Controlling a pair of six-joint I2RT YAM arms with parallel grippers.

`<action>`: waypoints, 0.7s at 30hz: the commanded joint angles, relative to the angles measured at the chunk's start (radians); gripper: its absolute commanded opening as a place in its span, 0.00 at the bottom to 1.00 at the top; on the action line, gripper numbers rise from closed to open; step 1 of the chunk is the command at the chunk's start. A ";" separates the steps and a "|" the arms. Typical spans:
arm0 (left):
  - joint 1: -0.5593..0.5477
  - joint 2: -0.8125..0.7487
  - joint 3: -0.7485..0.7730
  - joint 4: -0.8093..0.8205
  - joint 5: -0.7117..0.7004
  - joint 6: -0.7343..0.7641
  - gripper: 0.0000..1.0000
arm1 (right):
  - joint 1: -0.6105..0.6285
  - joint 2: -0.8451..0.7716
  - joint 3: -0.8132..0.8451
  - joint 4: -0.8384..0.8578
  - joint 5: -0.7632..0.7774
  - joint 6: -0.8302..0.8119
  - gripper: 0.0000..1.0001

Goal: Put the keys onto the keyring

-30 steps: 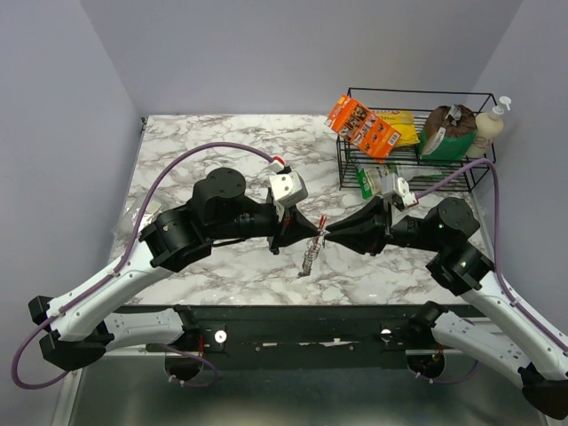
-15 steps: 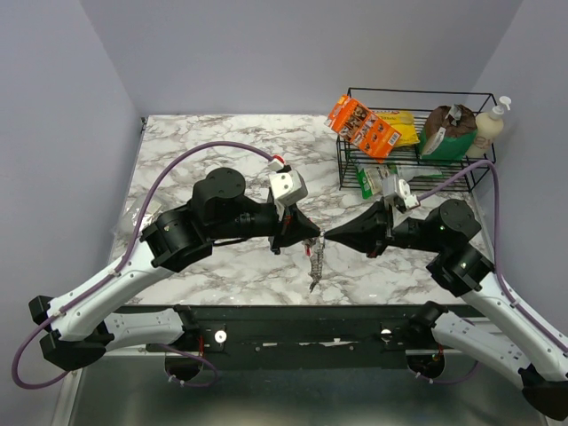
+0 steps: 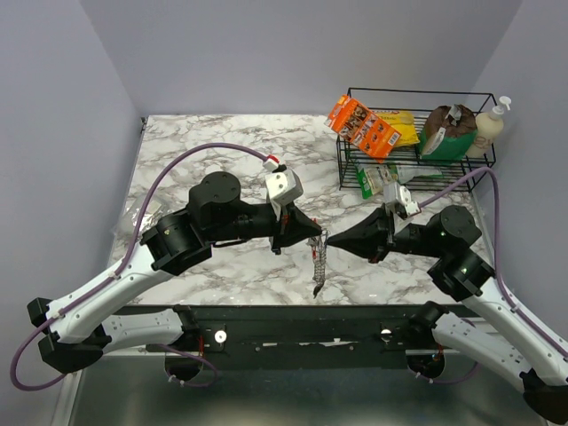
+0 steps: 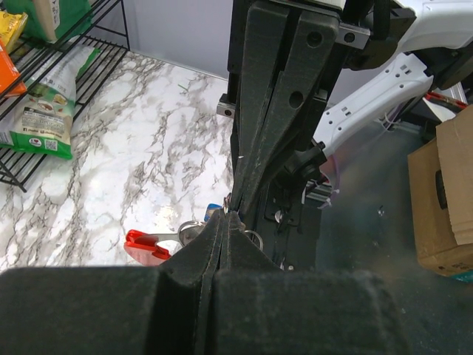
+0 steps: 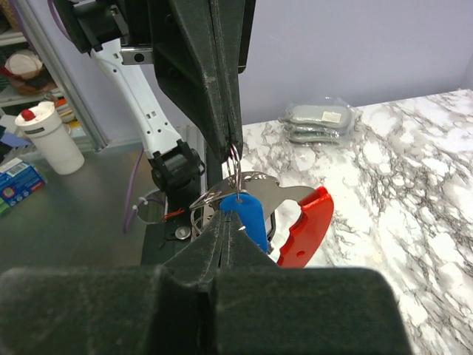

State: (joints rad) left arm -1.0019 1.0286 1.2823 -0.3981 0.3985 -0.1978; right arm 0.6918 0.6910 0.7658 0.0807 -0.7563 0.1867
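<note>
The keyring (image 3: pixel 319 262), a silver chain strip, hangs in the air between both grippers over the table's front middle. My left gripper (image 3: pixel 317 238) is shut on a small wire ring (image 5: pixel 235 159) at its top. From this ring hang a blue-headed key (image 5: pixel 251 214), a flat silver piece (image 5: pixel 262 186) and the red curved piece (image 5: pixel 307 225). My right gripper (image 3: pixel 329 238) is shut tip to tip against the left one, its tips at the edge of the blue head. In the left wrist view the red piece (image 4: pixel 146 246) and rings (image 4: pixel 189 229) peek out beside my shut fingers (image 4: pixel 222 222).
A black wire rack (image 3: pixel 417 133) at the back right holds an orange box (image 3: pixel 361 125), bags and a soap bottle (image 3: pixel 491 124). A clear plastic bag (image 3: pixel 135 218) lies at the table's left edge. Off the table stand a cardboard box (image 4: pixel 443 192) and a white bottle (image 5: pixel 52 137).
The right gripper has closed at the key's blue head. Both arms barely moved, and the chain, slanted near the table before, now hangs straight down.
</note>
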 commanded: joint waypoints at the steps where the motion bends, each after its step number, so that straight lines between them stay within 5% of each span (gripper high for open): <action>1: -0.004 -0.016 -0.006 0.071 -0.012 -0.023 0.00 | 0.003 -0.015 -0.013 0.004 -0.014 0.007 0.00; 5: -0.003 -0.013 -0.008 0.055 0.006 -0.023 0.00 | 0.002 -0.039 -0.008 0.002 0.015 -0.004 0.03; 13: -0.003 -0.004 -0.005 0.031 0.049 -0.017 0.00 | 0.002 -0.042 0.012 0.005 0.038 -0.007 0.44; 21: -0.004 0.010 -0.003 0.036 0.079 -0.022 0.00 | 0.003 -0.018 0.024 0.016 0.035 -0.004 0.47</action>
State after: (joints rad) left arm -1.0019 1.0359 1.2766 -0.3920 0.4320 -0.2115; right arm 0.6918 0.6678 0.7635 0.0807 -0.7376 0.1829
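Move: Just beside the right hand's shut fingertips is the middle of the blue tag, about 1 cm ahead, 1 cm left and level, its near edge pinched. The ring in the left fingers lies some 1 cm ahead, 2 cm left and 3 cm above the right hand; the red-handled piece hangs roughly 3 cm ahead, 3 cm left and 1 cm lower. From the left hand, the tag is about 1 cm right and 3 cm below, neither ahead nor back. Letting go of the blue tag, the right fingers open to nearly half while that hand lifts about 1 cm and edges to its right and slightly back, away from the left hand, then eases part of the way back with the opened fingers on either side of the tag. The left hand keeps its shut grip on the ring, almost still. ##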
